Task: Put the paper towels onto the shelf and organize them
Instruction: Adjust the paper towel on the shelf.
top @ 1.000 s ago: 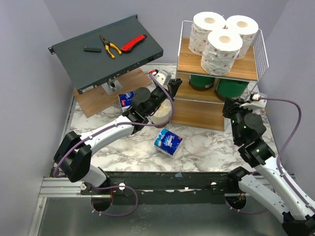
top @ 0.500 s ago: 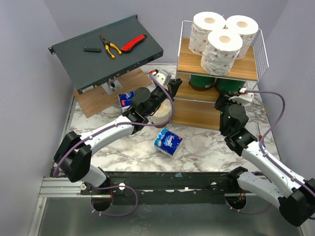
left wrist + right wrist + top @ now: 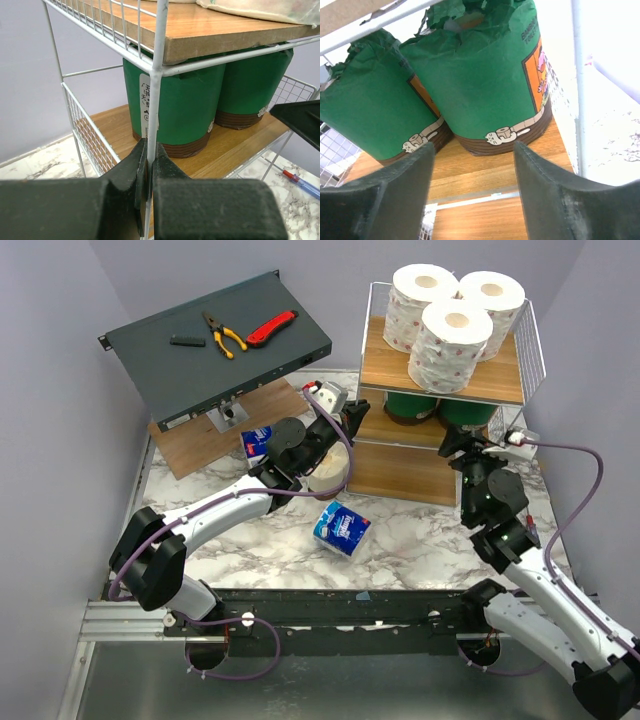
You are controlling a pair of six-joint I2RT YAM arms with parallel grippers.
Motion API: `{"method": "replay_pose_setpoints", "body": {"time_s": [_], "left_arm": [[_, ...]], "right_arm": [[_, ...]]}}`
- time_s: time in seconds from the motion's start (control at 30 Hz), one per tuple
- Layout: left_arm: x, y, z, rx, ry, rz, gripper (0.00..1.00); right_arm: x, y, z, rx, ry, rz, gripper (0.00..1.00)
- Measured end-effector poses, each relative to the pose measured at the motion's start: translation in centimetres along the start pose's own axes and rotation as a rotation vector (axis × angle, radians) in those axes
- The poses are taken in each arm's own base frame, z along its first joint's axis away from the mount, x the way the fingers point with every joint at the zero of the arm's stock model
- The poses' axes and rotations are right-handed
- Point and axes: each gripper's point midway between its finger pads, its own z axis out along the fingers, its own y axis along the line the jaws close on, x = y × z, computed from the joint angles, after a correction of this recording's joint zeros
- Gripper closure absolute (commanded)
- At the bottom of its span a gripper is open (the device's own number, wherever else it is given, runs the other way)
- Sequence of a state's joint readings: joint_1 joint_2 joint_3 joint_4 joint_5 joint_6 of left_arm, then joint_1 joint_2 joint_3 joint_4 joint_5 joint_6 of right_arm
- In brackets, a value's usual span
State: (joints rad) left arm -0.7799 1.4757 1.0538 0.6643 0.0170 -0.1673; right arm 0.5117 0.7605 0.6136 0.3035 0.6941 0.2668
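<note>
The shelf (image 3: 385, 352) stands at the back right, with three white pink-print paper towels (image 3: 450, 345) on its top board. On the middle board (image 3: 490, 170) stand two green-wrapped rolls (image 3: 485, 80) (image 3: 365, 115). My left gripper (image 3: 149, 155) is shut on the shelf's white corner post (image 3: 156, 100), just in front of a green roll (image 3: 175, 110). My right gripper (image 3: 473, 146) is open and empty, facing the green rolls at the middle tier. A cream roll (image 3: 330, 470) sits under my left arm. Blue-and-white packs lie on the table (image 3: 342, 528) (image 3: 257, 440).
A slanted dark grey box (image 3: 215, 345) at the back left carries pliers (image 3: 222, 333) and a red knife (image 3: 272, 328), over a flat wooden board (image 3: 195, 450). A pen (image 3: 300, 182) lies on the marble to the right of the shelf.
My right gripper has opened from shut, and its arm has shifted a little right in front of the middle tier. My left arm has not moved.
</note>
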Motion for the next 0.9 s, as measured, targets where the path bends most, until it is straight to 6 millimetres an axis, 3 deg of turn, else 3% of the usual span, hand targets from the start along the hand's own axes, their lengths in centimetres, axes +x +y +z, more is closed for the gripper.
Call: {"method": "replay_pose_setpoints", "body": {"time_s": [0.07, 0.13, 0.33, 0.53, 0.9], "left_arm": [[0.0, 0.0, 0.0, 0.000, 0.000, 0.000, 1.00], [0.0, 0.0, 0.0, 0.000, 0.000, -0.002, 1.00], [0.0, 0.0, 0.0, 0.000, -0.002, -0.003, 1.00], [0.0, 0.0, 0.1, 0.001, -0.004, -0.006, 1.00], [0.0, 0.0, 0.1, 0.002, -0.005, -0.010, 1.00]], "right_arm": [[-0.6, -0.1, -0.5, -0.011, -0.007, 0.003, 0.13], [-1.0, -0.3, -0.8, -0.012, -0.011, 0.005, 0.10], [0.0, -0.8, -0.5, 0.019, 0.005, -0.011, 0.08], [2.3, -0.9, 0.7, 0.055, 0.026, -0.044, 0.07], [2.6, 0.3, 3.1, 0.072, -0.022, -0.070, 0.06]]}}
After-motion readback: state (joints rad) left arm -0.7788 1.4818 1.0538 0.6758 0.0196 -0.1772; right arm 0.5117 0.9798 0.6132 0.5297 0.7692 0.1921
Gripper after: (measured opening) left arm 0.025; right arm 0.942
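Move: From the right hand, the right green pack is about 12 cm ahead, 3 cm right and slightly higher; the left pack is some 14 cm ahead and 9 cm left, and the shelf's right front post about 3 cm ahead and 7 cm right. From the left hand, shut on the left front post, the right pack lies roughly 6 cm ahead and 24 cm right. The right hand backs off briefly, then advances about 4 cm net towards the right pack, sinking 2 cm, opening wide. ##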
